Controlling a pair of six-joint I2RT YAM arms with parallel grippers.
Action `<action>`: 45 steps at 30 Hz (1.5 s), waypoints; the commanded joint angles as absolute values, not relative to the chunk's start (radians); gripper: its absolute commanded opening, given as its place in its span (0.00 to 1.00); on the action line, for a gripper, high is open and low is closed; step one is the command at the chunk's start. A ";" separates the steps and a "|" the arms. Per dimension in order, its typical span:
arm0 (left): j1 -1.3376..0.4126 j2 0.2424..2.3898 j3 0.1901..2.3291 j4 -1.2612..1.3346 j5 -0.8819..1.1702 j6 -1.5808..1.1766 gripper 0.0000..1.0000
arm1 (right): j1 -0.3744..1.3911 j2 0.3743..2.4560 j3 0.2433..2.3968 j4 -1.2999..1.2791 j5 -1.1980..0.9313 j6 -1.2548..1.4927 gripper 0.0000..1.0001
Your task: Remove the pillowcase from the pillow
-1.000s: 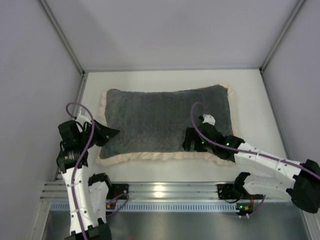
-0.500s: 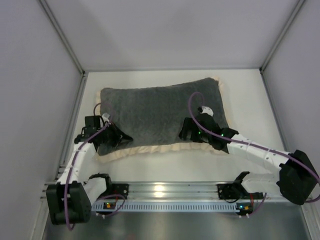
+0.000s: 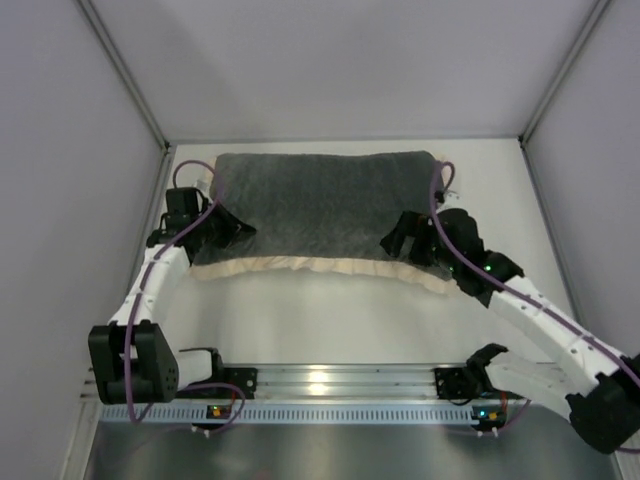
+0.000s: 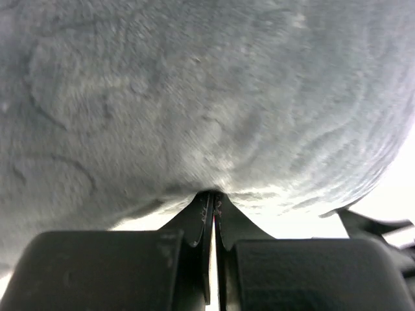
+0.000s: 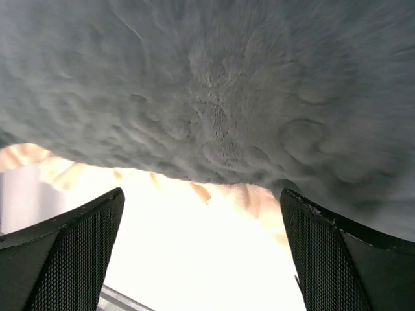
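Observation:
The pillowcase (image 3: 320, 205) lies dark grey plush side up at the back of the white table, with its cream frill (image 3: 300, 265) along the near edge. The pillow is hidden inside it. My left gripper (image 3: 238, 230) is shut, and its tips (image 4: 213, 194) press against the plush (image 4: 194, 91) at the left end, with nothing seen between the jaws. My right gripper (image 3: 396, 241) stands open at the near right part. In the right wrist view its fingers (image 5: 65, 253) spread wide below the plush (image 5: 214, 84) and frill (image 5: 217, 192), holding nothing.
Grey enclosure walls stand on the left, right and back, and the pillowcase's far edge is close to the back wall (image 3: 340, 70). Bare white table (image 3: 330, 320) stretches from the frill to the metal rail (image 3: 320, 380) at the near edge. Purple cables loop over both arms.
The pillowcase with its filling has slid toward the back wall. Both arms have stretched farther out with it; the left gripper stays shut and the right stays open.

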State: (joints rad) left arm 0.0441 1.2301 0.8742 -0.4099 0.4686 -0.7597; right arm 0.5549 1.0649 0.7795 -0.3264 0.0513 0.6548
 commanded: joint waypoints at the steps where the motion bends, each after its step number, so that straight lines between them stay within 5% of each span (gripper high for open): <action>1: 0.037 1.238 0.914 -0.408 0.454 -0.729 0.00 | 0.517 0.869 0.781 -0.443 0.118 0.643 0.99; 3: 0.034 1.171 0.878 -0.410 0.445 -0.719 0.00 | 0.476 0.810 0.773 -0.553 0.159 0.658 1.00; 7: 0.035 1.027 0.807 -0.420 0.428 -0.715 0.59 | 0.379 0.687 0.744 -0.692 0.210 0.655 0.99; 13: 0.032 0.859 0.798 -0.506 0.387 -0.712 0.76 | 0.275 0.600 0.638 -0.739 0.117 0.679 0.99; 31: 0.035 0.815 0.765 -0.532 0.379 -0.696 0.79 | 0.252 0.656 0.460 -0.597 0.212 0.848 0.99; 38: 0.035 0.805 0.765 -0.532 0.391 -0.687 0.79 | 0.230 0.721 0.324 -0.306 0.112 0.743 0.99; 45: 0.035 0.762 0.761 -0.534 0.408 -0.678 0.79 | 0.221 0.547 0.184 -0.048 0.025 0.670 0.97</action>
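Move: The right hand, open above the pillow's near side, has the pillowcase's near right corner about 13 cm to its right, 5 cm back and 13 cm below; the pillow's middle is roughly 17 cm ahead, 19 cm left and 7 cm down. From the shut left hand the near frill lies about 4 cm back and 11 cm below, the left near corner some 15 cm left, 7 cm back and 12 cm down, and the right near corner 52 cm right, 9 cm back and 13 cm down. The left fingertips come free of the pillow's near slope, opening to about three quarters as the hand draws back about 6 cm and ends 4 cm higher. The wide-open right hand swings right about 12 cm, rising first, turns clockwise and sinks about 18 cm from its highest point, back towards the case's near right corner, then noses forward a little, levelling so the cream corner sits between its fingers. ##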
